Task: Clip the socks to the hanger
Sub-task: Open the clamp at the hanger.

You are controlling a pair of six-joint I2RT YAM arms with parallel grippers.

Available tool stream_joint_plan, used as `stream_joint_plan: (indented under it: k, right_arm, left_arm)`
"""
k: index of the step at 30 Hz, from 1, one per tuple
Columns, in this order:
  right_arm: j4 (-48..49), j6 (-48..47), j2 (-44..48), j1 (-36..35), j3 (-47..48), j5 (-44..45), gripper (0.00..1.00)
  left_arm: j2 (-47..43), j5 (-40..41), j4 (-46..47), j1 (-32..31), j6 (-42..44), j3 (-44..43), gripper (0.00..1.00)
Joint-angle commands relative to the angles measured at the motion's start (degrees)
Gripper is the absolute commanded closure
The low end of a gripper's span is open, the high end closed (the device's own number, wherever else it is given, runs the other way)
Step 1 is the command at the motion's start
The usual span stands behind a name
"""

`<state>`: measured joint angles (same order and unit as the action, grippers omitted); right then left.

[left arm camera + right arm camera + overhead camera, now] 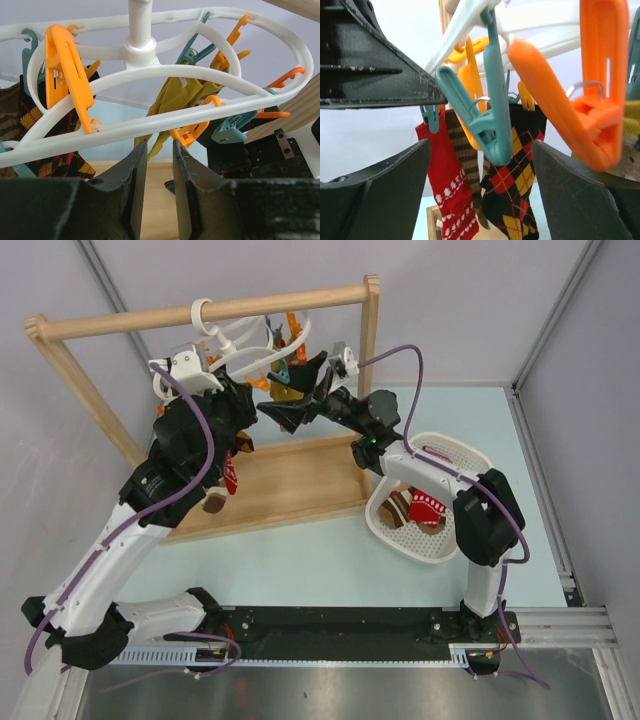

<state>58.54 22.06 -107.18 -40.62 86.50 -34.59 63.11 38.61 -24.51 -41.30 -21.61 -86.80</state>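
The white hanger [236, 340] hangs by its hook from the wooden rail. A red sock [452, 190] with white pattern is held by a teal peg [429, 120], and a brown striped sock [465, 150] hangs beside it. Another red sock [428, 508] and a brown sock [400, 506] lie in the basket. My right gripper [481, 145] is open wide around a free teal peg [492, 125], not touching it. My left gripper [156, 145] sits just under the hanger's ring [150, 125], jaws nearly shut with a narrow gap and nothing between them.
A black argyle sock [520, 165] and a mustard-yellow sock [175, 100] also hang from pegs. Loose orange pegs [67, 75] dangle on the rings. The wooden rail frame [200, 312] stands on its board; the white perforated basket [462, 452] is at the right.
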Motion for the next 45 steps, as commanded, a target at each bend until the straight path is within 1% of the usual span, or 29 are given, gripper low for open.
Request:
stream_joint_plan:
  k: [1,7,8,10,13,14,16,17,19,20,23,24,27,28,30,31,33,34,37,42,45]
  right_arm:
    - [2.1,0.3,-0.8,-0.5,4.4,-0.3,0.15]
    - [0.6,0.4,-0.8,-1.2,5.9,-1.0,0.24]
    - [0.4,0.3,-0.8,-1.4,5.9,-1.1,0.28]
    - [0.4,0.5,-0.7,-1.6,6.0,-1.3,0.32]
    - [0.7,1.0,-0.5,-1.7,6.0,-1.7,0.44]
    - [0.7,1.4,-0.5,-1.8,6.0,-1.9,0.50]
    - [0.6,1.3,-0.3,-2.0,5.9,-1.7,0.58]
    - [0.5,1.1,-0.2,-2.3,6.0,-1.4,0.64]
    - [0.0,0.8,0.1,-2.5,5.9,-1.2,0.72]
    - [-0.3,0.4,0.3,-2.8,5.9,-1.1,0.80]
    - [-2.2,-1.6,1.2,-3.6,5.9,-0.3,0.91]
    - [-3.5,-2.2,1.4,-3.9,5.8,-0.1,0.92]
    - [-6.7,-5.6,2.4,-5.1,5.6,1.5,0.96]
    - [-7.5,-6.5,2.9,-5.3,5.5,2.1,0.97]
    - [-9.8,-9.0,3.4,-6.1,5.3,3.9,0.98]
    - [-10.3,-9.4,3.6,-6.4,5.3,4.4,0.98]
    - [-10.6,-9.8,3.8,-6.6,5.1,5.1,0.99]
    - [-10.6,-9.8,3.9,-6.6,5.0,5.3,0.99]
    - [-10.6,-9.8,4.2,-6.6,4.7,5.8,0.99]
    - [-10.6,-10.2,4.4,-6.7,4.4,5.9,0.99]
    - [-10.6,-10.1,4.4,-6.6,4.2,5.8,1.00]
  left_arm:
    - [-0.5,-0.6,1.7,-0.2,-0.9,-1.9,0.69]
    - [-0.7,-0.9,1.8,-0.1,-0.5,-2.0,0.69]
    - [-0.8,-0.9,1.8,-0.1,-0.5,-2.0,0.69]
    - [-0.9,-1.0,1.8,-0.2,-0.4,-2.0,0.69]
    - [-1.1,-1.2,1.8,-0.1,-0.3,-2.1,0.69]
    - [-1.2,-1.2,1.8,-0.1,-0.3,-2.1,0.69]
    - [-1.5,-1.3,1.8,-0.2,-0.4,-2.3,0.68]
    - [-1.6,-1.4,1.7,-0.1,-0.4,-2.4,0.69]
    - [-2.0,-1.3,1.5,-0.2,-0.5,-2.5,0.68]
    - [-2.3,-1.4,1.3,-0.2,-0.7,-2.6,0.68]
    - [-3.2,-1.5,0.6,-0.2,-1.2,-2.6,0.66]
    - [-3.7,-1.8,0.3,-0.2,-1.3,-2.7,0.65]
    - [-4.4,-2.7,-1.0,-0.2,-2.4,-3.3,0.59]
    - [-4.6,-3.4,-1.4,-0.2,-3.2,-3.5,0.54]
    - [-4.3,-4.1,-3.1,-0.2,-3.8,-4.9,0.47]
    - [-4.0,-4.7,-3.9,-0.1,-4.3,-5.5,0.41]
    - [-2.9,-5.0,-6.6,-0.1,-5.0,-7.4,0.35]
    - [-2.6,-5.2,-7.3,0.0,-5.5,-7.8,0.29]
    - [-1.6,-6.3,-9.6,0.6,-6.8,-8.9,0.20]
    - [1.2,-9.8,-14.0,3.2,-8.4,-11.8,0.20]
    - [2.1,-11.6,-14.1,4.6,-8.8,-12.0,0.26]
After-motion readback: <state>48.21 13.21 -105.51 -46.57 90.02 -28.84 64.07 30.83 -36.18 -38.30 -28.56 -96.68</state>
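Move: The teal clip hanging from the hanger's ring stands between the right hand's wide-open fingers, its middle about 1 cm to the left of that hand and 3 cm above. The yellow-orange clip hangs some 3 cm left of the teal one and 2 cm farther back; the orange clip stands about 4 cm ahead of the hand, 3 cm right and 3 cm above. From the left hand the teal clip lies roughly 7 cm to the right, 2 cm ahead and 2 cm up. The teal clip's lower end is pinched by the right fingers, which close around it while that hand edges up and back, then left, about 4 cm in all, and keep their grip. The left hand, beside the near rim, draws up and back about 5 cm, spreading its fingers wide, then starts forward and down again. ##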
